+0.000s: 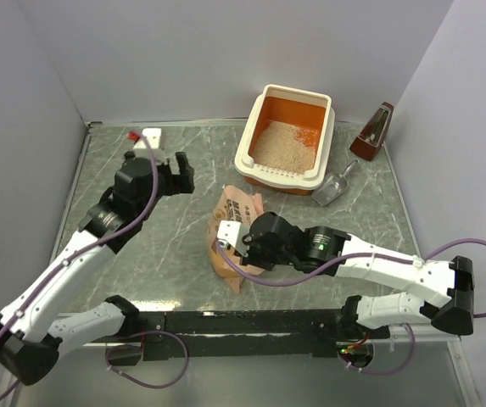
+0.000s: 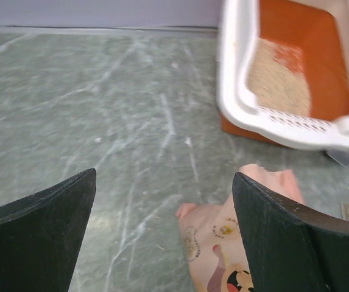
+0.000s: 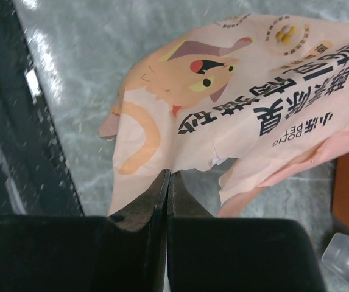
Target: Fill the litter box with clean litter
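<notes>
The litter box (image 1: 331, 127), cream-rimmed and orange inside, stands at the back right of the table. Pale beige clean litter (image 1: 283, 142) lies in it. In the left wrist view the litter box (image 2: 235, 103) and the clean litter (image 2: 278, 79) are at the upper right. My left gripper (image 1: 177, 175) hovers open left of the box, with nothing held between its fingers (image 2: 165, 231). A peach-pink cat-print bag (image 1: 238, 208) lies mid-table. My right gripper (image 3: 169, 176) is shut, its tips pinching the torn edge of the bag (image 3: 235, 103).
A clear grey scoop (image 1: 334, 188) lies against the box's right front corner. A brown metronome-shaped object (image 1: 374, 133) stands at the back right. Walls close off three sides.
</notes>
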Robot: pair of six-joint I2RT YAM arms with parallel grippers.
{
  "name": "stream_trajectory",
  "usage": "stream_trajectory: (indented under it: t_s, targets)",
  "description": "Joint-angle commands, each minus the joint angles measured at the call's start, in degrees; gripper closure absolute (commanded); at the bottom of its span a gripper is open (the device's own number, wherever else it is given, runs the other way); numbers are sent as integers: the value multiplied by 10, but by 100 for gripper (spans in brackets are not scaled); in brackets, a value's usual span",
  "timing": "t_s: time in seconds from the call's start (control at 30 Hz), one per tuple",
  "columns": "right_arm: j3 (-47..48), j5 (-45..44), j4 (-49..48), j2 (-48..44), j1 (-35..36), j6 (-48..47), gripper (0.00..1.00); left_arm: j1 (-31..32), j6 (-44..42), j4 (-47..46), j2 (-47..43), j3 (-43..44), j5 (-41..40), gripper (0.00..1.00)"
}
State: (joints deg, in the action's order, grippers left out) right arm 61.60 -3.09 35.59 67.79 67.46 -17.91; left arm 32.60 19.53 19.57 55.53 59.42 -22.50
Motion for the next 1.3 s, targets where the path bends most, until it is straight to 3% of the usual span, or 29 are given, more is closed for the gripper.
stream_trajectory:
  t_s: [0.0,0.2,0.7,0.9,1.07,1.27]
  targets:
    - [26,41,74,-33,15,-7,100,-1,-65,6,77,68,185,3]
    - [12,61,113,-40,48,-10,100,-1,-139,18,192,119,321,3]
    - [-39,92,70,-76,104,10,100,-21,-295,100,439,315,636,3]
    - [-46,91,65,-72,107,9,100,-22,-377,206,516,388,770,3]
    - [-43,91,66,-72,108,8,100,-22,-439,273,567,433,822,3]
    - [-47,90,64,-71,107,11,100,-8,-458,315,604,461,825,3]
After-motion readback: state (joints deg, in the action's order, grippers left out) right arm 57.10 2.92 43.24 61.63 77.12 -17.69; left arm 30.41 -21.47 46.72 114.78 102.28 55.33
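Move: The litter bag's middle lies about 21 cm to my left hand's right, 9 cm back and 22 cm below; its far end reaches roughly level with that hand. My right hand still pinches its near upper edge, with the bag's middle some 6 cm ahead, 2 cm left and 10 cm below. From my left hand, the litter box is about 20 cm ahead, 32 cm right and 25 cm below, with the scoop some 14 cm right of the box and 11 cm nearer. I swing my open left hand about 20 cm to the right and 12 cm down to the litter bag's far end, turning it some 85 degrees clockwise and tipping the fingers downward, still wide open. Meanwhile my right hand keeps its pinch and drags the bag back about 8 cm, slightly right and down, turning a little counter-clockwise, then holds there. ##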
